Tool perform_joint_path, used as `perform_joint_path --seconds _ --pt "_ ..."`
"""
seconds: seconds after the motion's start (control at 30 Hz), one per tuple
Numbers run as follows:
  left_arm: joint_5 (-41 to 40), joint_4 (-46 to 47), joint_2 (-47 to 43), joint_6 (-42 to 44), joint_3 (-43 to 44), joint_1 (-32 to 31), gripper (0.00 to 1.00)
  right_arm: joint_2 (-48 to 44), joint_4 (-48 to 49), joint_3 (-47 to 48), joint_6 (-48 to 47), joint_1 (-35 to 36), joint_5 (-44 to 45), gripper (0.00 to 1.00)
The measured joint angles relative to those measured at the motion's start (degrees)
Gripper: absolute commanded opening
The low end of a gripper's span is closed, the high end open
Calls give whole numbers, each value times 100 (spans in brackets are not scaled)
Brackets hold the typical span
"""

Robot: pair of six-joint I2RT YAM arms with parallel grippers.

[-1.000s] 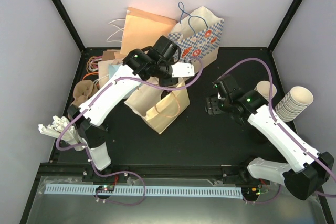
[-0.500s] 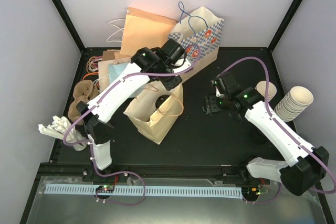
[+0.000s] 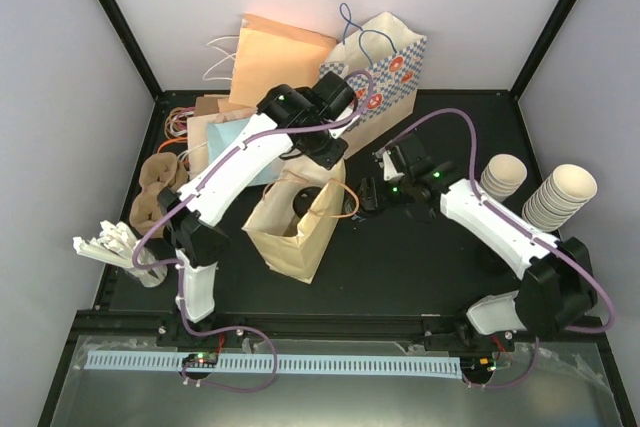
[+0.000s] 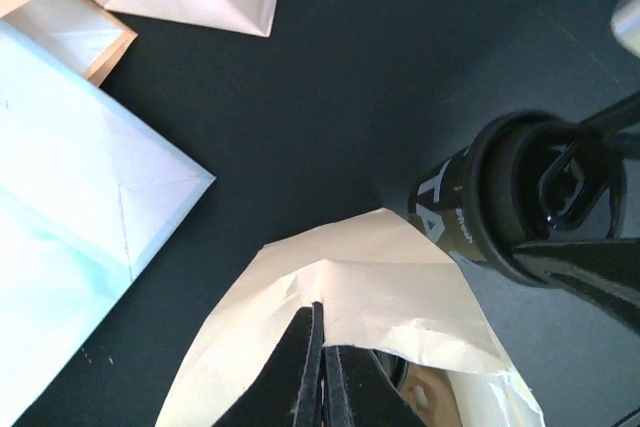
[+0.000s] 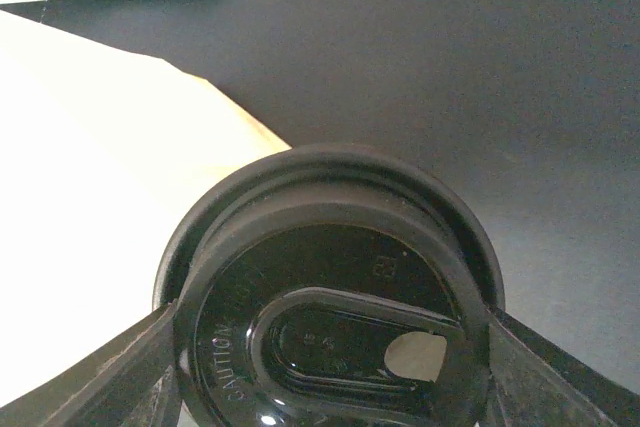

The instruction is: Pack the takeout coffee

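Observation:
The takeout coffee [image 5: 330, 317] fills the right wrist view, black lid up, with a finger pressed on each side. My right gripper [image 3: 368, 195] is shut on it, just right of the tan paper bag [image 3: 290, 242]. In the top view the cup is mostly hidden under that gripper. The left wrist view shows the lid [image 4: 520, 197] beside the bag's raised rim [image 4: 380, 267]. My left gripper [image 4: 320, 312] is shut on that rim, holding the bag's mouth open. From above, the left gripper [image 3: 325, 157] sits at the bag's far edge.
A patterned gift bag [image 3: 385, 67] and a flat brown bag [image 3: 275, 57] lean at the back. A light blue bag [image 3: 235, 137] lies left of the tan one. Stacked lidless cups [image 3: 560, 195] stand at the right edge. White cutlery [image 3: 105, 242] lies far left.
My right gripper has carried the coffee leftward to the bag's side. The left gripper has lowered the bag's rim a little, and the bag's mouth has stayed open.

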Motion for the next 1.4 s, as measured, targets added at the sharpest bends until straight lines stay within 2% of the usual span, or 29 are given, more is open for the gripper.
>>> perform_joint_path --seconds 0.27,0.43,0.5,0.63,0.7,0.77,0.83,1.03,1.13,1.23,1.4 --pt "-140 -179 2 -380 15 245 2 363 942 -415 503 81 -481 72" --pt "-278 -258 2 -459 15 396 5 791 1471 -302 765 144 -612 72" --pt "-341 -273 0 -492 15 466 16 1095 1580 -98 804 238 -640 72" --pt "-487 -345 -7 -605 15 649 56 1606 1665 376 822 570 -656 72" --pt "-555 -402 -17 -586 7 748 73 1694 1705 490 822 695 -664 72" --pt "-603 -411 -83 -643 -72 841 84 1709 1722 525 820 767 -658 72" --pt "-662 -407 -201 -654 -208 920 90 1709 1716 535 796 769 -614 72" --pt "-654 -125 -791 -640 -485 949 99 1663 1510 575 688 754 -315 72" --pt "-535 363 -1434 -621 -835 949 99 1539 1408 575 625 754 -144 72" --pt "-415 1032 -2387 -621 -1587 997 99 1355 1318 575 568 754 22 72" --pt "-94 1963 -3838 -828 -2820 1827 99 1036 1108 573 407 743 334 72"
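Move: Your left gripper, shut on the far right part of the bag's rim, has the bag's middle about 7 cm back, 4 cm to the left and 11 cm below; the bag is to go left. From it, the blue bag lies some 18 cm left and 12 cm ahead, the checkered bag 9 cm right and 16 cm ahead, both lower. From the right gripper, holding the lidded coffee cup, the bag's middle is about 13 cm left and 3 cm back, 2 cm lower. Draw the bag by its rim to the left about 9 cm and slightly forward with the left gripper, opening the fingers wide on the way, then lift clear some 12 cm, swinging farther left and a little back as the fingertips tilt forward. Keep the right gripper's hold on the cup: sweep it left, dipping and edging forward beside the bag, then ease back right and up. ##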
